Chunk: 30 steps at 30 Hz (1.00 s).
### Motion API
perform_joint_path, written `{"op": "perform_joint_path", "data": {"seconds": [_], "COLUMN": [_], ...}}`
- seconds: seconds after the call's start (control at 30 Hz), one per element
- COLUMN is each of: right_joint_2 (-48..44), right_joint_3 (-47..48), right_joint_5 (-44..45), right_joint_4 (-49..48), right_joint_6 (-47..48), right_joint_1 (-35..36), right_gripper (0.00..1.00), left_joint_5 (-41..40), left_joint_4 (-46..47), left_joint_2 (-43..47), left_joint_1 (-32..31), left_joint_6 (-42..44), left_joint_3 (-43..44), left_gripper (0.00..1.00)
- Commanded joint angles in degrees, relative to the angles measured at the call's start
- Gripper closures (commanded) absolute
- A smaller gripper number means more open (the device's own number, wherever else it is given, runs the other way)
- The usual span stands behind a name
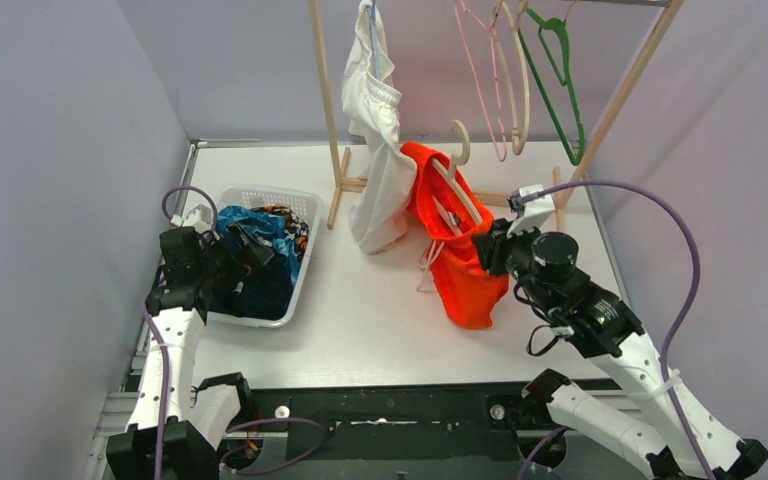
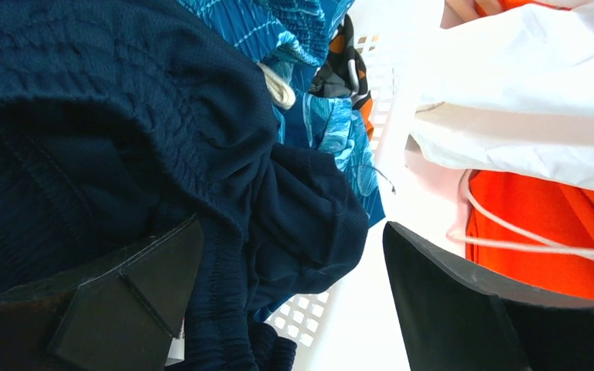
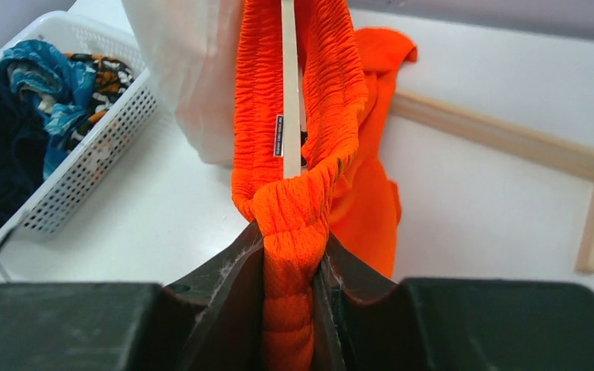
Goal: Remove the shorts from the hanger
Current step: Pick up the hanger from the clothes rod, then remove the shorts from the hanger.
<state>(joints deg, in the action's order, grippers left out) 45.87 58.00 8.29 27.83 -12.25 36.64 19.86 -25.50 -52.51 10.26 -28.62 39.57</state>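
Observation:
The bright orange shorts [image 1: 463, 262] hang off a beige hanger [image 1: 457, 183] that leans low over the table, its bar [image 3: 288, 77] running inside the waistband. My right gripper [image 3: 292, 236] is shut on a bunched fold of that waistband [image 3: 294, 201]. The white shorts [image 1: 375, 150] hang from the rack beside them. Dark navy shorts [image 2: 124, 116], teal-blue shorts [image 1: 260, 228] and camouflage shorts [image 1: 287, 216] lie in the white basket [image 1: 260, 192]. My left gripper [image 2: 291, 232] is over the basket, jaws wide open, with navy fabric lying loosely against its left finger [image 2: 147, 278].
A wooden rack [image 1: 326, 100] stands at the back, its foot bars [image 3: 503, 135] on the table. Pink [image 1: 480, 80], beige [image 1: 520, 90] and green [image 1: 560, 90] empty hangers hang from it. Grey walls close in left and right.

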Motion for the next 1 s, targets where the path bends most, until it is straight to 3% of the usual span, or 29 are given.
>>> {"op": "perform_joint_path", "data": {"seconds": [0.0,0.17,0.27,0.47,0.6,0.7,0.87,0.97], "right_joint_2": [-8.1,-17.4,-20.4,-22.4,-20.5,-20.0,-18.4,-15.9], "right_joint_3": [-4.7,-10.7,-10.2,-6.2,-0.2,4.6,7.5,6.7], "right_joint_5": [-2.0,-2.1,-3.9,-12.7,-12.6,-14.3,-22.4,-31.8], "right_joint_4": [1.3,9.0,13.3,17.2,23.5,27.7,26.8,22.8], "right_joint_6": [-12.0,-22.1,-24.0,-21.7,-20.4,-18.6,-15.4,-13.4], "right_joint_1": [0.4,0.4,0.4,0.5,0.5,0.5,0.7,0.6], "right_gripper": [1.00,1.00,1.00,1.00,1.00,1.00,1.00,1.00], "left_joint_5": [1.0,9.4,10.3,5.2,2.7,2.4,1.8,1.7], "left_joint_4": [-2.1,-2.0,-2.8,-4.4,-4.2,-3.5,-3.2,-4.4], "left_joint_2": [0.0,-0.1,-1.2,-2.1,-1.3,-0.5,-0.2,0.9], "left_joint_1": [0.1,-0.4,-2.7,-13.7,-18.9,-20.2,-21.0,-21.8], "left_joint_6": [2.4,-0.3,-1.0,-0.6,-1.3,-1.2,-2.2,-2.3], "left_joint_3": [3.8,5.0,6.4,10.3,11.9,12.5,15.4,17.5], "left_gripper": [0.12,0.14,0.17,0.17,0.16,0.16,0.16,0.16]}}
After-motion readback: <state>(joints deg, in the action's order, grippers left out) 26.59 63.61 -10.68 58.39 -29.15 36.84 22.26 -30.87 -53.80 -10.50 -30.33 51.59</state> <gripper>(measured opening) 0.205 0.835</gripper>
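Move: The right hand holds one waistband end of the orange shorts on their hanger, their middle about 8 cm ahead, 5 left and 12 below; the table's front edge lies some 14 cm straight back and 27 down. The white shorts hang about 18 ahead, 20 left and 3 above, and the basket is 10 ahead, 44 left, 25 below. From the left hand the orange shorts are roughly 4 ahead, 37 right and 3 above; the basket is 5 ahead, 4 left, 10 below. Keeping its pinch on the waistband end, the right hand draws the orange shorts and hanger back about 15 cm towards the table's front edge, dipping some 7 cm and then rising to nearly its starting height while it tips down, rolls left side up and finally swings counter-clockwise. The left hand, open and empty, leaves the basket for the shorts' free end, going about 10 cm right and climbing 7 with a clockwise turn of some 20 degrees, and stops short of the cloth. ##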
